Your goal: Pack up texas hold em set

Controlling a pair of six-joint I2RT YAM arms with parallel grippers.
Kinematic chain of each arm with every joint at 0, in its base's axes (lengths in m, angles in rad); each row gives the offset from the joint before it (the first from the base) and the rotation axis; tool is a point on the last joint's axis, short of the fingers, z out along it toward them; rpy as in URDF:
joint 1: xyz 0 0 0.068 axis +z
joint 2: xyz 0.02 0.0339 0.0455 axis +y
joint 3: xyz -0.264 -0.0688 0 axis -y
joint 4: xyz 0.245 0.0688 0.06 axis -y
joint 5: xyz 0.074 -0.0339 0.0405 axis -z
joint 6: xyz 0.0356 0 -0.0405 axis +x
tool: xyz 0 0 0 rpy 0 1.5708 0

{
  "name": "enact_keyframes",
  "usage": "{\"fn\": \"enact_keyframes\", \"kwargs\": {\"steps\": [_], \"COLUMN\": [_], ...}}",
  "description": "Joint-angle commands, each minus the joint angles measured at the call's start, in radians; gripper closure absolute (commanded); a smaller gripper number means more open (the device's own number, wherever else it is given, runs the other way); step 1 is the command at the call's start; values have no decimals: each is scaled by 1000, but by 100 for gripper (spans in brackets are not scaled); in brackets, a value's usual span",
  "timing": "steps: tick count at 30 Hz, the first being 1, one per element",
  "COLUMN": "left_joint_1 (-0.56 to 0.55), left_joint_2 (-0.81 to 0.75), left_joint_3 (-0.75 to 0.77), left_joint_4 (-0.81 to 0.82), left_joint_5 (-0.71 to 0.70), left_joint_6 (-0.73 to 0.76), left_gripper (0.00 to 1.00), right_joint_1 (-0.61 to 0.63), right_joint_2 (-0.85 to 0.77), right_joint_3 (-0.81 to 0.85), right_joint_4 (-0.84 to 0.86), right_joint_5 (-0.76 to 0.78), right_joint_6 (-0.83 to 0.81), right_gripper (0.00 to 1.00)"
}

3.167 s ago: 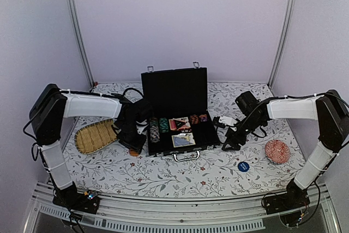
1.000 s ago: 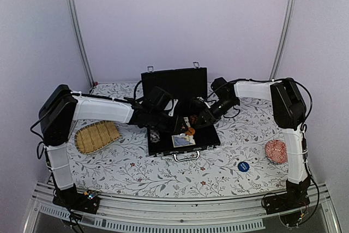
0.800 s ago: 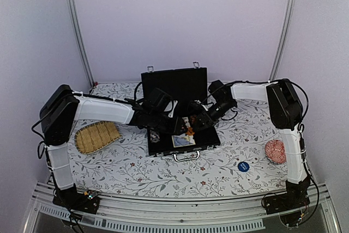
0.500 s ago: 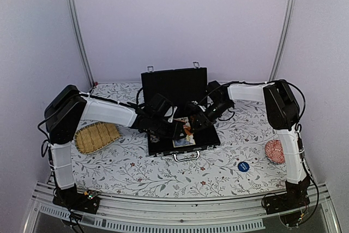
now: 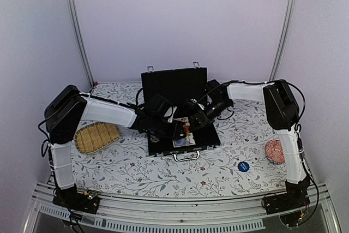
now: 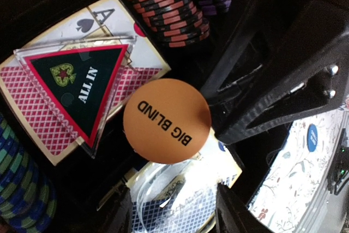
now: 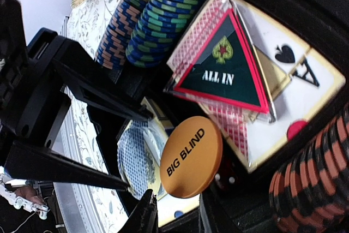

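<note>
The black case (image 5: 174,83) lies open mid-table with its lid upright. It holds chip stacks (image 6: 169,9), a red-backed card deck (image 6: 52,110) under a clear ALL IN triangle (image 6: 79,88), and a blue-backed deck (image 6: 188,203). Both arms reach into it. My right gripper (image 7: 175,211) pinches the rim of an orange BIG BLIND disc (image 7: 191,156), which hangs tilted over the decks (image 6: 166,120). My left gripper (image 6: 174,211) stands open above the blue deck with a clear round disc between its fingers. A red die (image 7: 224,179) peeks out under the disc.
A woven straw tray (image 5: 97,136) lies left of the case and a red patterned bowl (image 5: 275,151) at the right. A small blue disc (image 5: 244,166) sits on the floral cloth in front of the bowl. The case's silver handle (image 5: 186,156) faces the arms.
Both arms came from beside the case to over its tray. In the last few seconds the left gripper slid right, and the right gripper's jaws narrowed.
</note>
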Motion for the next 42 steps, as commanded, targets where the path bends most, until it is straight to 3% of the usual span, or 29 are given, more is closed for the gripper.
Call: {"fn": "enact_keyframes", "kwargs": {"steps": [1, 11, 23, 42], "left_joint_1": [13, 14, 22, 20], "left_joint_2": [33, 47, 15, -398], "left_joint_3": [-24, -28, -56, -301], "left_joint_4": [4, 14, 25, 50], "left_joint_5": [10, 13, -4, -174], "left_joint_6": [-7, -3, 6, 28], "left_gripper": [48, 48, 48, 49], "right_joint_1": [10, 14, 15, -10], "right_joint_2": [70, 116, 98, -41], "right_joint_3": [52, 101, 118, 97], "right_joint_4": [6, 25, 40, 59], "right_joint_5": [-40, -26, -59, -58], "right_joint_6": [5, 51, 54, 37], "right_gripper": [72, 72, 95, 97]}}
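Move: The orange Big Blind disc is tilted just off the right fingertips, its middle about 3 cm to that hand's left, roughly level and 1 cm lower. From there the All In triangle lies some 6 cm left and 2 cm farther out, the blue card deck 4 cm left and 5 cm nearer, the red chips about 4 cm ahead and 1 cm right. From the left hand, the disc is about 4 cm right and 2 cm ahead. Ease the right gripper left and slightly forward, about 2 cm, dipping a centimetre so its part-open fingers straddle the Big Blind disc's right edge; close them to pinch it, then lift some 4 cm. Hold the open left gripper nearly still until the pinch is made, then draw it up and left, about 9 cm in all and slightly back, away from the disc. ##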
